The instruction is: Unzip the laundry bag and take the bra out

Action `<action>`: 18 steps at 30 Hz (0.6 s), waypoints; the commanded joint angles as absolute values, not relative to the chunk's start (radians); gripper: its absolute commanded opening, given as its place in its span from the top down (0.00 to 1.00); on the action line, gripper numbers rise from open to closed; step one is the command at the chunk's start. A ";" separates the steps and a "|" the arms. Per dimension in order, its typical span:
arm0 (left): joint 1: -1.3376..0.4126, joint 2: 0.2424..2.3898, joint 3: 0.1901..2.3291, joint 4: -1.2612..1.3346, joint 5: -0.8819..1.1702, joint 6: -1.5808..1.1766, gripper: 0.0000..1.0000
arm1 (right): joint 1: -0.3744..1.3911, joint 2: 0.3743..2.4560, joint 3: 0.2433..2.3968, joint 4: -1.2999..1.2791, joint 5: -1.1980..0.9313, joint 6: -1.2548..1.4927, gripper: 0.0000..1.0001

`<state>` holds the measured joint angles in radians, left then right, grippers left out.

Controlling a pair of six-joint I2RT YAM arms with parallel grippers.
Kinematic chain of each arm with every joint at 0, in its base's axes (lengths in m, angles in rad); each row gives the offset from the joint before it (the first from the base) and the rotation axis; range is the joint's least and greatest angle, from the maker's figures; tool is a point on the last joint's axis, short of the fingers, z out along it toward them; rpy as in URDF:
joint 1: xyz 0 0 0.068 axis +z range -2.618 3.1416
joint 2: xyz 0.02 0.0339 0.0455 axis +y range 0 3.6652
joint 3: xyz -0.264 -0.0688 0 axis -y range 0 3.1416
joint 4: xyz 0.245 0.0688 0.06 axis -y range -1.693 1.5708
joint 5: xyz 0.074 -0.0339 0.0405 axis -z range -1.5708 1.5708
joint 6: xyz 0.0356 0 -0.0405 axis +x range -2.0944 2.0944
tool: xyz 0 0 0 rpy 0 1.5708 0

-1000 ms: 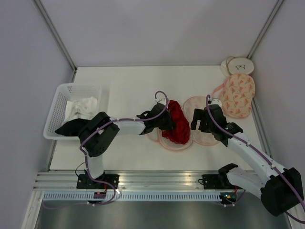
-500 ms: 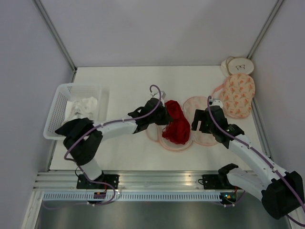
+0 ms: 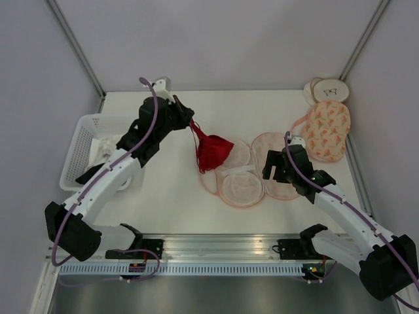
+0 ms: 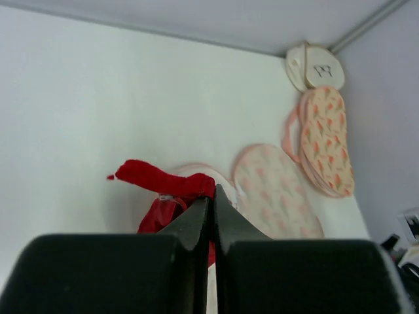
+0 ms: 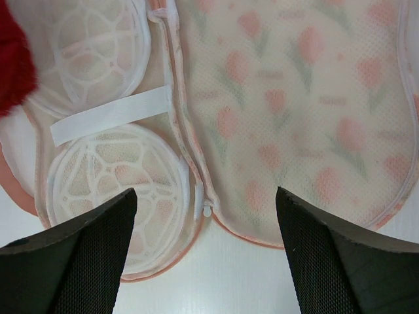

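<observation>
The laundry bag lies open on the table, its white moulded cups showing and its tulip-print flap folded out to the right. My left gripper is raised over the back left of the table, shut on a strap of the red bra. The bra hangs from it, its lower end at the bag's left rim. In the left wrist view the fingertips pinch the red strap. My right gripper hovers open above the bag's front edge, over the zip pull, holding nothing.
A white basket with white and black clothes stands at the left. A rounder pouch of the same print lies at the right wall, with white round pads behind it in the corner.
My left gripper shut on the bra, then rose and swung back to the left, drawing the bra up out of the bag's cups. The right arm has barely moved.
</observation>
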<state>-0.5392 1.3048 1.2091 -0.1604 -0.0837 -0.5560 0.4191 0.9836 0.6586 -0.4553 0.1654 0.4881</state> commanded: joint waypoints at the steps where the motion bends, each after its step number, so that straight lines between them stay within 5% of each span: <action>1: -0.471 1.227 1.380 -0.279 -0.141 -0.428 0.98 | 0.423 1.002 0.695 -0.426 0.134 0.468 0.09; 10: -0.396 1.197 1.767 -0.414 -0.474 -0.175 0.98 | 0.422 1.071 0.706 -0.390 0.045 0.457 0.11; 18: -0.264 1.166 1.636 -0.301 -0.727 -0.046 0.98 | 0.422 1.106 0.759 -0.397 0.003 0.439 0.12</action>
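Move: Out to the left of the left hand, which already holds the red bra by its strap, the white basket lies about 35 cm away, level fore and aft and some 25 cm lower; its black cloth is roughly 34 cm left and 8 cm back. The opened laundry bag lies about 20 cm to the left hand's right, 8 cm back and 29 cm down. From the right hand, the basket is about 65 cm left, 10 cm ahead and slightly lower. Carrying the bra away from the opened bag, the shut left fingers keep their grip as the arm sweeps about 25 cm up and 23 cm left to the basket's side of the table, its climb levelling off at the end. The hand swings some 45 degrees counter-clockwise and tips upward, while the open right hand drifts nearly 3 cm left above the bag. ##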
